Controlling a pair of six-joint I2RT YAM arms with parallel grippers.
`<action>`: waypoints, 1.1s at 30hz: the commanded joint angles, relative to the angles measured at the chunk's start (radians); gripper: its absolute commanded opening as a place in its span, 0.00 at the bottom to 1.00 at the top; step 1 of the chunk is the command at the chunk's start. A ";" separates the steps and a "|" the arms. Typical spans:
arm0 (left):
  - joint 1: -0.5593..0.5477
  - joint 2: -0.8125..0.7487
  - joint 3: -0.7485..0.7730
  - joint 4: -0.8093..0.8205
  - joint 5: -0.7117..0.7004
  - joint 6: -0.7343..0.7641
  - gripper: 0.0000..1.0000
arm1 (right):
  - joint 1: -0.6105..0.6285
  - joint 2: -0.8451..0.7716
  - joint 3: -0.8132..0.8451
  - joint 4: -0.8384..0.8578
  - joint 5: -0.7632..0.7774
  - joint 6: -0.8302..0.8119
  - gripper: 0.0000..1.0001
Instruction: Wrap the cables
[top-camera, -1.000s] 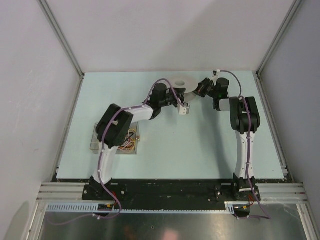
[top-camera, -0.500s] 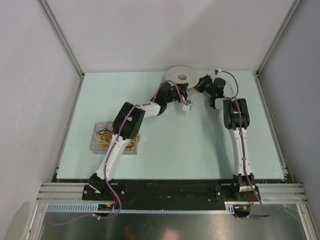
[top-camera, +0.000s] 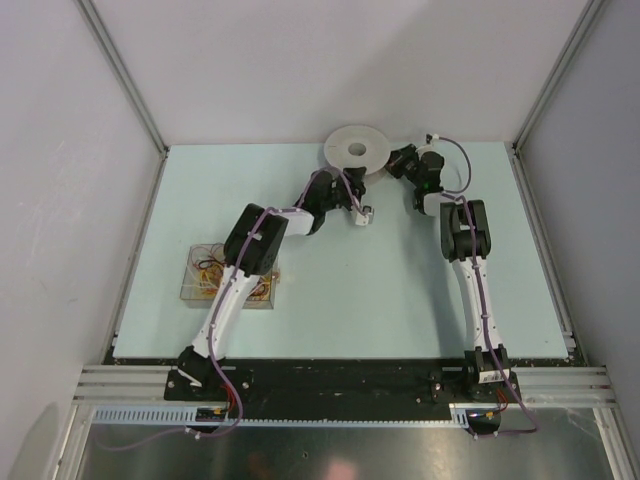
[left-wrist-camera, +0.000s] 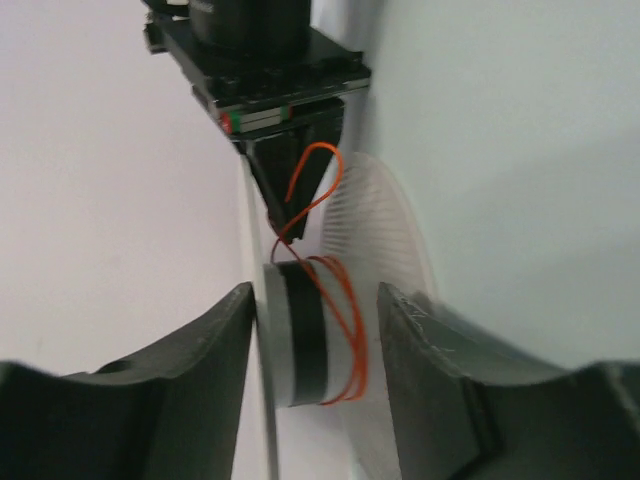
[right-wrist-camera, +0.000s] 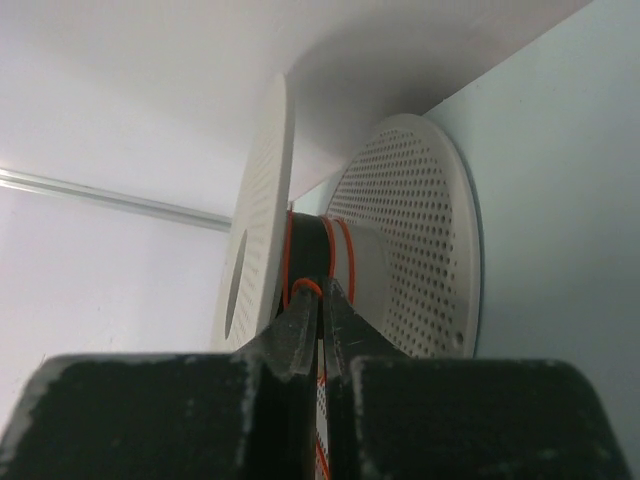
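Observation:
A white perforated spool (top-camera: 356, 150) stands at the table's far edge against the back wall. An orange cable (left-wrist-camera: 345, 320) is wound a few turns round its hub (right-wrist-camera: 350, 265). My left gripper (left-wrist-camera: 315, 296) is open, one finger on each side of the hub, touching neither the hub nor the cable; in the top view it (top-camera: 352, 181) sits just in front of the spool. My right gripper (right-wrist-camera: 321, 296) is shut on a loop of the orange cable (right-wrist-camera: 306, 285) right at the hub. From the left wrist its pointed tips (left-wrist-camera: 290, 205) show pinching that loop.
A clear box (top-camera: 228, 278) with more thin yellow and orange cables sits at the table's left, beside the left arm's elbow. The back wall (top-camera: 330, 70) is right behind the spool. Aluminium rails edge the table on both sides.
My left gripper has opened; it was shut half a second ago. The left arm stretched out toward the spool, and the spool shifted slightly left and back. The right gripper stays shut.

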 joint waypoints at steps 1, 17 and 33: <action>-0.003 -0.120 -0.105 0.051 0.065 0.017 0.60 | -0.008 0.024 -0.012 -0.091 0.055 -0.032 0.03; -0.036 -0.317 -0.401 0.140 0.112 0.001 0.72 | -0.080 -0.203 -0.342 -0.092 0.049 -0.041 0.36; -0.052 -0.483 -0.570 0.226 0.110 -0.055 0.73 | -0.225 -0.481 -0.576 -0.271 0.024 -0.227 0.34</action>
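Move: The orange cable's loose end is pinched in the right fingertips, roughly 9 cm ahead and 13 cm to the right of the left hand. The spool stands upright on its lower flange; its middle is about 11 cm left and 3 cm ahead of the right hand, a touch lower. From the left hand, already half open at the upper flange's near rim, the spool's middle is some 12 cm ahead, 2 cm right and slightly below. The orange cable end is let go as the right fingers part to about a third open; that hand then eases back and swings right, away from the spool, ending some 13 cm right and 6 cm back, tipping down about 15 degrees and turning slightly clockwise. The left fingers spread a little wider and come free of the upper flange, drawing back about 10 cm, first dipping slightly, then rising. ##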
